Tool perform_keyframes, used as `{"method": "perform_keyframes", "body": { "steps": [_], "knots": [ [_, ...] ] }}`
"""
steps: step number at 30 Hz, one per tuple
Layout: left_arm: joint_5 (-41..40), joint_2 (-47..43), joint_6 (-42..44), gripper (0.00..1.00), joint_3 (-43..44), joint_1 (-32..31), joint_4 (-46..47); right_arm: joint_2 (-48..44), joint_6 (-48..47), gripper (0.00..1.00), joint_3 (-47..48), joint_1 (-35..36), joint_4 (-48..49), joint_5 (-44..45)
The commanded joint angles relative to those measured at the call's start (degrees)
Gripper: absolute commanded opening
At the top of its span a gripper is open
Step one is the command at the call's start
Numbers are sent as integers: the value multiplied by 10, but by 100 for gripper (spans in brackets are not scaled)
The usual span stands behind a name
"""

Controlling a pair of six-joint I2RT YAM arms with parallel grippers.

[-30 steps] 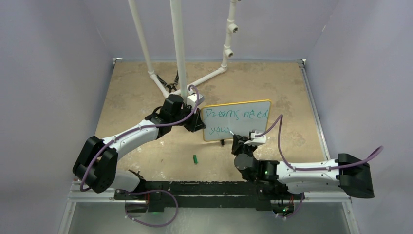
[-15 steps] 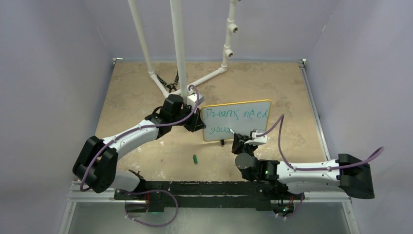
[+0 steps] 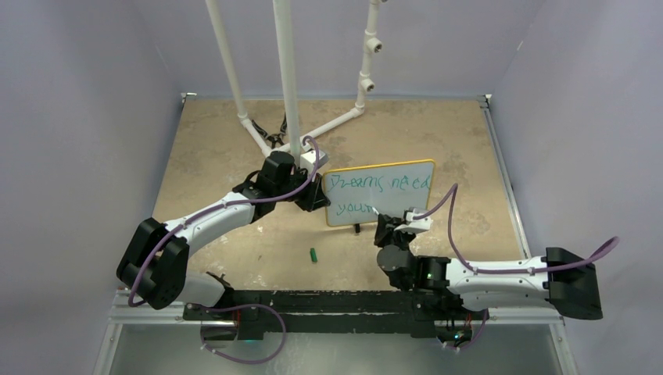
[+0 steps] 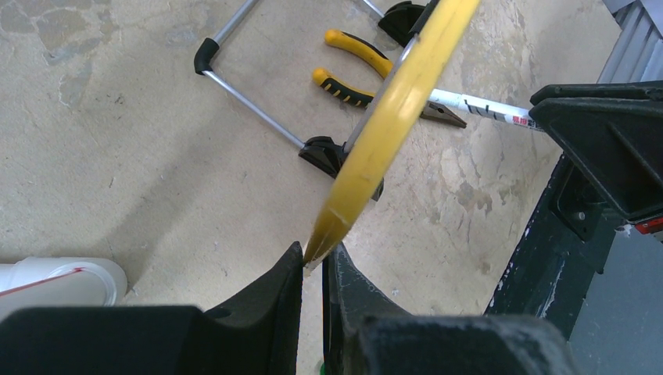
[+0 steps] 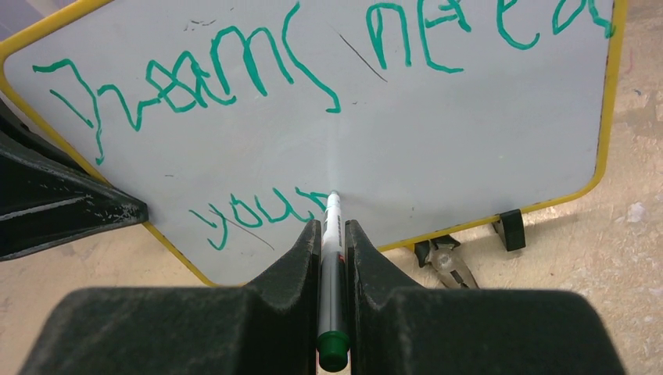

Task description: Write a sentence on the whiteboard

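The whiteboard (image 3: 391, 201), white with a yellow rim, stands tilted at mid-table. My left gripper (image 3: 317, 191) is shut on its left edge; the left wrist view shows the yellow rim (image 4: 388, 105) pinched at my left gripper (image 4: 314, 254). The sentence (image 5: 234, 78) is green lettering, "Dreams need" above "your" (image 5: 258, 212). My right gripper (image 5: 332, 226) is shut on a green-ended marker (image 5: 331, 262). The marker's tip touches the board just right of "your". From above, the right gripper (image 3: 384, 226) sits at the board's lower edge.
A small green cap (image 3: 313, 255) lies on the table in front of the board. Yellow-handled pliers (image 4: 352, 66) lie behind the board beside its wire stand (image 4: 250, 109). A white pipe frame (image 3: 289, 78) rises at the back. Lavender-grey walls enclose the table.
My right gripper and marker have edged slightly right along the second line, and the green word there has grown by a stroke. The left arm and board have stayed still.
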Motion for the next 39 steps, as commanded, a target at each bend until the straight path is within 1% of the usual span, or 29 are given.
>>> {"method": "perform_keyframes", "body": {
  "steps": [1,5,6,9,13,15,16,17,20,26,28,32,34,39],
  "knots": [
    [-4,-5,3,0,25,-3,-5,-30,-13,0,20,-6,3,26],
    [-11,-7,5,0,29,-2,-13,-89,-88,0,13,-6,34,-17],
    [-14,-8,6,1,30,-3,-15,-109,-105,0,11,-6,39,-33],
    [-22,-13,10,15,32,-3,-21,-166,-155,0,12,-6,34,-92],
    [-41,-22,18,34,41,-3,-36,-207,-154,0,40,-6,-51,-129],
    [-50,-30,21,42,49,-3,-46,-218,-171,0,57,-6,-75,-146],
    [-54,-32,23,49,53,-3,-51,-219,-171,0,66,-6,-92,-151],
    [-57,-34,25,53,60,-3,-58,-218,-164,0,74,-6,-112,-152],
    [-78,-41,32,65,86,-3,-84,-216,-162,0,89,-7,-140,-162],
    [-116,-47,50,74,138,-3,-145,-223,-172,0,83,-22,-131,-191],
    [-123,-47,55,76,156,-3,-162,-231,-183,0,80,-44,-123,-226],
    [-118,-40,69,80,198,-2,-191,-242,-197,0,74,-120,-108,-309],
    [-119,-37,73,81,220,-3,-201,-247,-198,0,75,-148,-111,-327],
    [-117,-23,80,81,264,-3,-197,-269,-180,0,69,-177,-130,-342]
  ]
}}
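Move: The right hand's marker tip is on the whiteboard at the end of "your"; the board's middle lies about 6 cm ahead and 3 cm above, level sideways. The pliers lie roughly 3 cm ahead, 4 cm right and 14 cm below; the green cap is 5 cm back, 17 cm left, as low. The left hand pinches the board's left edge, its middle some 14 cm right, 2 cm ahead and 1 cm higher. Right lifts the held marker about 9 cm off "your", turning left; left opens, releases the board, rises some 11 cm. ##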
